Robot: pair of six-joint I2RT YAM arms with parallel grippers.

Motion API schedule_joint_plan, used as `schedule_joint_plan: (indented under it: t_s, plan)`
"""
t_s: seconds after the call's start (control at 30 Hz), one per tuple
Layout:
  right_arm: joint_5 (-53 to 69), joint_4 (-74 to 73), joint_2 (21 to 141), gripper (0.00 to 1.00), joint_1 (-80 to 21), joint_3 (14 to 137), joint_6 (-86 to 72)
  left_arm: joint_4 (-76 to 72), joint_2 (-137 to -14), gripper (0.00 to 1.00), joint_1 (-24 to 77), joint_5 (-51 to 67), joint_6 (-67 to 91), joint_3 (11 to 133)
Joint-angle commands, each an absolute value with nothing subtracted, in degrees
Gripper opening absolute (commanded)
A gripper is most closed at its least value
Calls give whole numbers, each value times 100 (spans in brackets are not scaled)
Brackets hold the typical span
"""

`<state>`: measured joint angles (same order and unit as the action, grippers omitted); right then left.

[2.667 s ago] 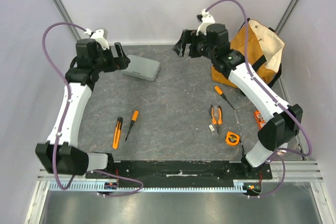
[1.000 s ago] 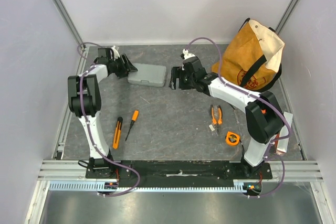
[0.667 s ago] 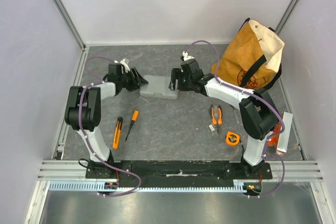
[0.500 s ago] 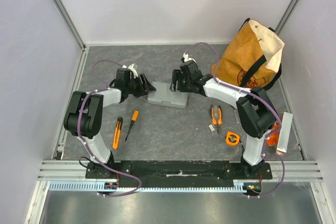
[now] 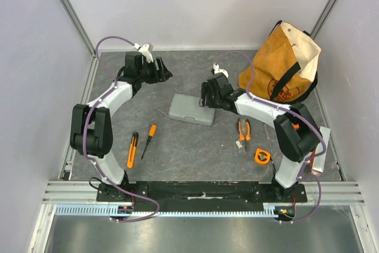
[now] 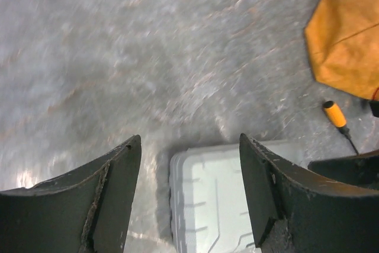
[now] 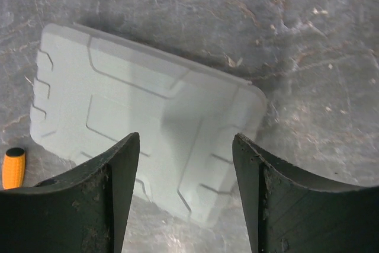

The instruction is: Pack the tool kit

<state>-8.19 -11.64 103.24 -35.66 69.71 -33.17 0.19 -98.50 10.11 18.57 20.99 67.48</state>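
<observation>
The tool kit case [image 5: 191, 109] lies shut and flat on the mat near the middle. My left gripper [image 5: 163, 74] hovers open behind and left of it, apart from it. In the left wrist view the case [image 6: 228, 194] shows below the open left gripper [image 6: 189, 140]. My right gripper [image 5: 207, 96] stands open at the case's far right corner. In the right wrist view the case [image 7: 142, 117] lies beneath the open right gripper [image 7: 185, 137], nothing between the fingers. Loose tools lie around: a knife [image 5: 131, 150], a screwdriver [image 5: 149, 139], pliers [image 5: 243, 131] and a tape measure [image 5: 262, 156].
A tan canvas bag [image 5: 281, 66] with black straps stands at the back right. Another orange-handled screwdriver [image 6: 334, 114] lies near the bag, beside my right arm. A metal bar [image 5: 318, 157] leans at the right edge. Grey walls close in the mat.
The case has slid from the back left toward the middle of the mat. My left gripper has pulled back away from it. My right gripper has followed the case nearer.
</observation>
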Motion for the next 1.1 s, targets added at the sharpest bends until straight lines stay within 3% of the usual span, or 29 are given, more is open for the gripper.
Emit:
schedule_joint_plan:
  t_s: [0.0, 0.2, 0.43, 0.53, 0.8, 1.07]
  plan:
    - [-766, -1231, 9643, 72, -3577, 6549, -2963, 457, -10598, 73, 1037, 2943, 1327, 7671]
    - [307, -967, 9168, 68, -4016, 5758, -1987, 545, -11381, 73, 1221, 3577, 1406, 8121]
    - [176, -888, 9386, 39, -4447, 5440, -1872, 581, -11698, 72, 1433, 3779, 1450, 7999]
    - [-315, -870, 9571, 34, -4474, 5458, -2030, 414, -11654, 72, 1433, 3919, 1547, 7797]
    - [-1589, -879, 9984, 33, -4465, 5844, -2232, 360, -11611, 71, 1450, 4210, 1512, 7463]
    - [-1776, -782, 10344, 35, -4228, 6240, -2452, 177, -11013, 69, 1450, 3982, 1415, 6585]
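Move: The grey case lies below and to the right of the left gripper: about 8 cm back, 10 cm right and 12 cm down. From the right gripper its middle is some 3 cm left, 2 cm back and 6 cm below. The pliers lie about 14 cm right of the right gripper and 10 cm back. The left orange screwdriver lies about 17 cm left of the right gripper and 12 cm back, 7 cm below. Draw the right gripper back about 11 cm over the case to its near side, closing the fingers to roughly half their gap, then sink and come forward some 4 cm to the near long edge beside the handle. Meanwhile bring the open left gripper briefly forward, then down, right and back to the case's left end, turning it clockwise and tipping it down, its fingers ending astride the far-left corner. ##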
